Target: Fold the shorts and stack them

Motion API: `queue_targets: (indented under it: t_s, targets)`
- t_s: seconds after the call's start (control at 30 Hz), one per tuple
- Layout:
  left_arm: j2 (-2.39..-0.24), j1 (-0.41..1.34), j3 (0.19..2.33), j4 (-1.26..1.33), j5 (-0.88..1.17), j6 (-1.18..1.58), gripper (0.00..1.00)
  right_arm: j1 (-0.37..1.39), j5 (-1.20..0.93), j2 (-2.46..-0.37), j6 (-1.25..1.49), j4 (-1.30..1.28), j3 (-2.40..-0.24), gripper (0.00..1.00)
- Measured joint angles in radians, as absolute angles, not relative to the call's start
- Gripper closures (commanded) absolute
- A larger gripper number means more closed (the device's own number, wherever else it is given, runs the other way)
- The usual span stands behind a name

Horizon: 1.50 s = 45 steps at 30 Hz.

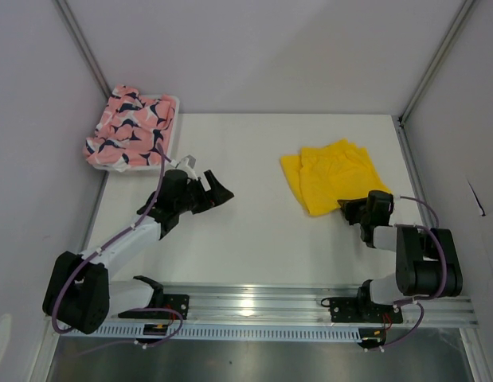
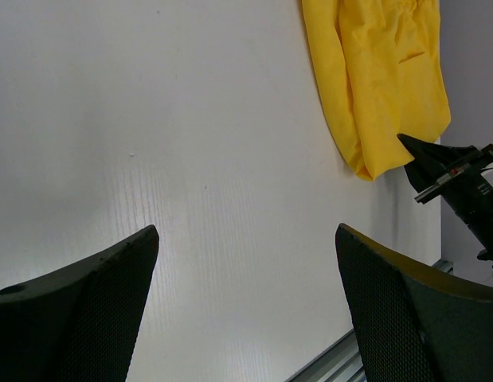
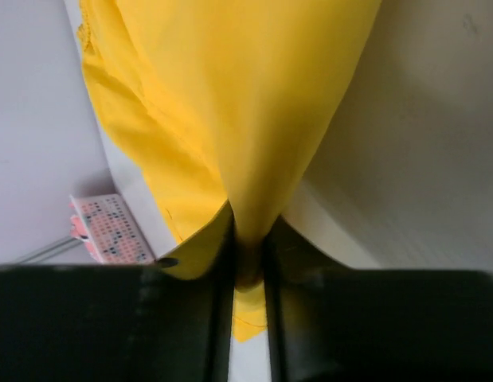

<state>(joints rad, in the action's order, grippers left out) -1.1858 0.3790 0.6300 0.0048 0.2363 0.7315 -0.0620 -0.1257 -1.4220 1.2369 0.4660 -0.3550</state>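
Observation:
The yellow shorts (image 1: 332, 173) lie loosely folded on the white table, right of centre. My right gripper (image 1: 351, 208) sits at their near edge and is shut on the yellow cloth (image 3: 248, 159), which runs pinched between the two dark fingers (image 3: 298, 263). The pink printed shorts (image 1: 131, 125) rest in the white mesh basket at the back left. My left gripper (image 1: 217, 193) hovers over bare table near the left centre, open, with nothing between its fingertips (image 2: 115, 270). The left wrist view also catches the yellow shorts (image 2: 381, 79) and the right gripper's tip at its upper right.
The white mesh basket (image 1: 171, 119) stands in the back left corner against the wall. Grey walls close in the table on three sides. An aluminium rail (image 1: 254, 302) carrying both arm bases runs along the near edge.

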Motion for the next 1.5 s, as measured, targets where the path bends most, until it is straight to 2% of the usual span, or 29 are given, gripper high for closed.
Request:
queue_targets:
  t_s: [0.03,0.2,0.33,0.53,0.67,0.8,0.97,1.23,1.5]
  targets:
    - [-1.188,0.379,0.63,0.005,0.235,0.731,0.06,-0.063,-0.12,-1.436,1.237,0.475,-0.358,1.0]
    - [-1.208,0.379,0.63,0.005,0.234,0.731,0.06,-0.102,-0.128,-1.522,1.268,0.547,-0.367,1.0]
    - [-1.218,0.379,0.63,0.005,0.231,0.724,0.07,-0.208,-0.158,-1.565,1.284,0.606,-0.364,1.0]
    - [-1.229,0.379,0.63,0.02,0.231,0.724,0.07,-0.336,-0.169,-1.479,1.288,0.646,-0.255,1.0]
    - [-1.235,0.38,0.63,0.033,0.231,0.724,0.07,-0.29,-0.104,-1.32,1.3,0.593,-0.172,1.0]
    - [-1.241,0.382,0.63,0.036,0.232,0.724,0.06,-0.173,-0.021,-1.287,1.315,0.572,-0.18,1.0]
    - [-1.241,0.382,0.63,0.037,0.231,0.724,0.06,-0.159,-0.014,-1.501,1.335,0.606,-0.292,1.0]
    - [-1.244,0.383,0.63,0.04,0.231,0.723,0.06,-0.197,-0.102,-1.848,1.389,0.802,-0.529,1.0]
    - [-1.309,0.384,0.63,0.056,0.231,0.715,0.06,-0.207,-0.108,-1.969,1.394,0.633,-0.823,1.0]
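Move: The folded yellow shorts lie directly beyond the right hand, their middle about 10 cm ahead, 2 cm to the left and a couple of centimetres below, with the near edge already between its almost shut fingers. The table's far right corner is roughly 35 cm ahead of this hand and 26 cm to its right, some 3 cm lower. From the idle left hand the shorts' middle is about 40 cm to the right, 9 cm ahead and 12 cm below. The right hand finishes closing on the near edge of the yellow shorts and drags them about 8 cm to the right, turning some 15 degrees clockwise, then eases back a few centimetres and slightly left. From there, keeping its pinch low over the table, it goes forward some 16 cm, drifting a little right, towards the far right corner, while the open left hand merely sinks about 3 cm. ##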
